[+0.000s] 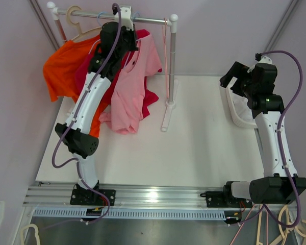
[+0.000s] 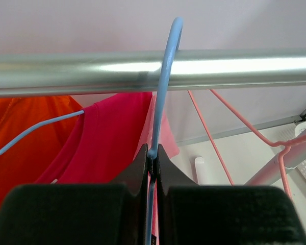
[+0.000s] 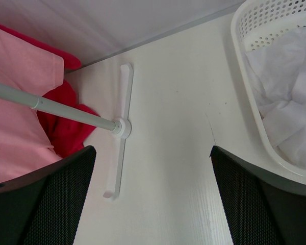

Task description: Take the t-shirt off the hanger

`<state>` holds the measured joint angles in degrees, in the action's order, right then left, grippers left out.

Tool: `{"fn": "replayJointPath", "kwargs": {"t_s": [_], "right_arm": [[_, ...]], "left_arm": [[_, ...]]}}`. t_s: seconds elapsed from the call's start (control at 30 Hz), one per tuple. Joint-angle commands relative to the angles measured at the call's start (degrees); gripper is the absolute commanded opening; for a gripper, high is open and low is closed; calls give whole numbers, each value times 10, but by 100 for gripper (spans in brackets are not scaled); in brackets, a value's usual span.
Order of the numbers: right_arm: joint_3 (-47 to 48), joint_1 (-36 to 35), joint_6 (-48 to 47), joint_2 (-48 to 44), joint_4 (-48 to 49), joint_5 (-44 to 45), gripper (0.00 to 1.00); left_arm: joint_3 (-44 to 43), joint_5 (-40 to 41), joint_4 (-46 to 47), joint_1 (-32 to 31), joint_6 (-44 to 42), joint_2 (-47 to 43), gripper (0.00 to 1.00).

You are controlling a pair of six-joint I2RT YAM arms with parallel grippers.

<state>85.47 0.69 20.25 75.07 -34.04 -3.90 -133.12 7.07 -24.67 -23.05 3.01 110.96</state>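
Observation:
A light blue wire hanger [image 2: 166,76] hooks over the metal rail [image 2: 229,66] of the clothes rack. It carries a light pink t-shirt [image 2: 107,138]. My left gripper [image 2: 153,155] is shut on the hanger's neck, just below the rail; in the top view it [image 1: 123,31] is up at the rail [image 1: 150,21]. The light pink t-shirt [image 1: 135,87] hangs in front of a magenta one and an orange t-shirt [image 1: 61,66] hangs to the left. My right gripper [image 3: 153,194] is open and empty above the table, far right [image 1: 234,76].
An empty pink wire hanger [image 2: 214,138] hangs on the rail to the right. A cream hanger [image 1: 74,18] sits at the rail's left end. The rack's post and foot [image 1: 169,109] stand mid-table. A white basket [image 3: 245,76] with white cloth is at the right.

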Motion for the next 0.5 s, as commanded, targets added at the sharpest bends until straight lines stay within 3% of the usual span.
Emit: {"fn": "replayJointPath", "kwargs": {"t_s": [0.0,0.2,0.37,0.47], "right_arm": [[-2,-4,-14,-27,11,-26,99],[-9,-25,-22,-45,13,-45,99],[-14,-45,-33,-62,7,-79,99],[-38,-95,-58,-84,41,-134,100]], "left_arm": [[-32,14,30,4,2,-56,1],[-8,92,-6,4,35,-114,1],[103,151,1,2,76,-178,1],[132,215,-26,-8,119,-206,1]]}}
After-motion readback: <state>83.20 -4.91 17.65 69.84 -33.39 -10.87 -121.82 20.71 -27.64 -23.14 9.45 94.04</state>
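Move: At the rack, the closed left hand already grips the blue hanger's neck; the rail crosses about 3 cm ahead of it and 6 cm above, and the pink t-shirt hangs with its middle some 20 cm straight below. The crimson shirt's middle is about 7 cm left, level fore-and-aft, 18 below; the empty pink hanger hangs 11 cm right, 3 ahead. From the empty right hand, the pink t-shirt is about 40 cm left, 12 ahead, 8 below. Lifting the hook over the rail, the left hand rises about 5 cm, then sweeps back and left some 7 cm each way, turning roughly 15 degrees counter-clockwise and keeping its pinch on the hanger's neck. The open right hand swings about 5 cm left, easing back 3 cm and slightly up, while also turning counter-clockwise. ##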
